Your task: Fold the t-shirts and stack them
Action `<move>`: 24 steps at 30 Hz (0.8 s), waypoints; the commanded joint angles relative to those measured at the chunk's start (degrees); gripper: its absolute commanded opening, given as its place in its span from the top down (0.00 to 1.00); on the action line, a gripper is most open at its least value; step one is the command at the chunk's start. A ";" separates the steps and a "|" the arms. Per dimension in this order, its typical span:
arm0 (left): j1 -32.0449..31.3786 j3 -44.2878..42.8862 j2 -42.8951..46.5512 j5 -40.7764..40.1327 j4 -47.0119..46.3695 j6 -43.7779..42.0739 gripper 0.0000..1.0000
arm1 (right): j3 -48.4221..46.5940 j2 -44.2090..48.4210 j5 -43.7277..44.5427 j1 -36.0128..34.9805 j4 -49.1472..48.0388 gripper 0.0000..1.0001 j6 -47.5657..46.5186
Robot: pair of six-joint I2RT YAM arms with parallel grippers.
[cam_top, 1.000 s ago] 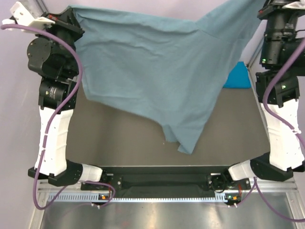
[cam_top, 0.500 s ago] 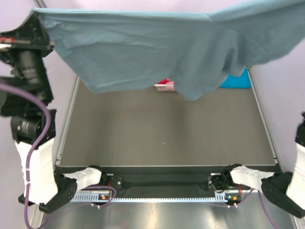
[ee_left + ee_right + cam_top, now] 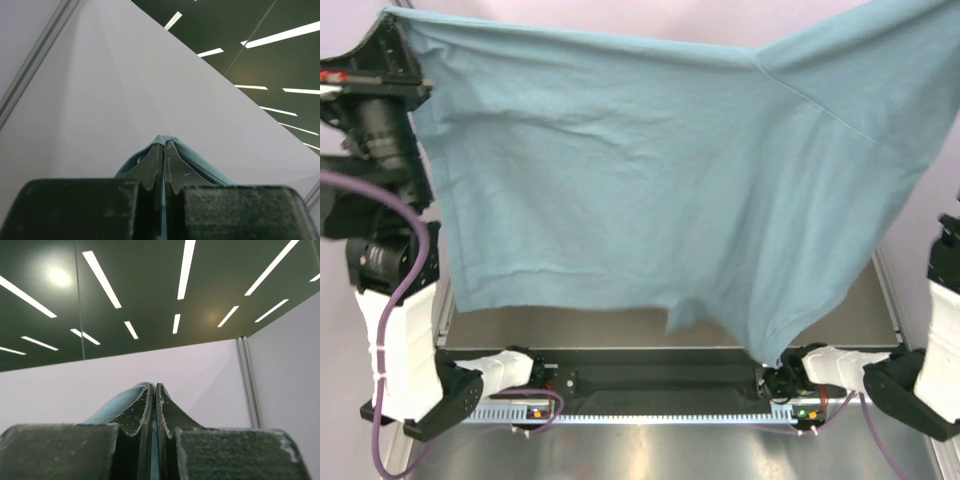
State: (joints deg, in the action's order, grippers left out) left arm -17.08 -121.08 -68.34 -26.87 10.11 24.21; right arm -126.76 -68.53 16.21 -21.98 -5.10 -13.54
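Note:
A large dusty grey-blue t-shirt (image 3: 650,180) hangs spread wide in the air and fills most of the top view, its lower hem reaching down to the table's near edge. My left gripper (image 3: 392,18) is raised at the top left and is shut on one upper corner; in the left wrist view the cloth (image 3: 200,162) wraps over the closed tips (image 3: 164,147). In the right wrist view my right gripper (image 3: 154,387) is shut on another fold of the shirt (image 3: 117,402); it lies beyond the top view's right edge. The shirt hides whatever lies on the table behind it.
Only a strip of the dark table (image 3: 560,325) shows below the hem, with its right rail (image 3: 885,290) and the black base bar (image 3: 660,378). The left arm (image 3: 390,250) stands outside the table's left edge. Both wrist cameras face walls and ceiling lights.
The arms swung apart and up, stretching the shirt. Its lower part, flung up half a second ago, has dropped and now hangs flat, covering the table and the coloured things at the back.

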 commanded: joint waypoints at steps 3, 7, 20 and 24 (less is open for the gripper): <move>0.21 -0.04 -4.34 -3.27 -6.50 -3.29 1.00 | -1.47 -5.90 1.02 0.97 -5.00 1.00 -2.63; 0.29 -0.12 -6.98 -3.45 -8.52 -5.04 1.00 | -3.49 -9.94 0.76 0.97 -5.80 1.00 -4.21; 0.29 0.40 -6.73 -3.71 -7.65 -6.72 1.00 | -3.41 -7.94 0.84 1.06 -3.34 1.00 -3.25; 0.29 1.98 -3.48 -3.36 -5.90 -5.93 1.00 | -0.60 -4.07 0.49 1.06 -1.85 1.00 -0.44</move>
State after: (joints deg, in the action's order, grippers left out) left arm -17.02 -119.17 -76.01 -29.65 6.92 18.68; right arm -127.52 -77.41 16.40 -21.96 -4.29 -16.21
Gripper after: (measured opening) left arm 0.013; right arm 0.010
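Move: The t-shirt hangs stretched between the two closed grippers, its middle about 30 cm to the left hand's right, some 3 cm back and 25 cm below. From the right hand it is about 30 cm to the left, 2 cm ahead and 28 cm below. The white basket stands on the table about 42 cm ahead of the left hand, 38 cm right and 66 cm lower; the blue cloth lies about 48 cm ahead of the right hand, 9 cm right and 74 cm below. The t-shirt, still pinched at its top edge by both grippers, is swung quickly out over the table towards the basket side: the left hand goes forward about 10 cm, the right some 14 cm while also drifting left, both sinking a little as the fingers tip down about 10 degrees. Then both ease back a few centimetres, keeping their hold. ##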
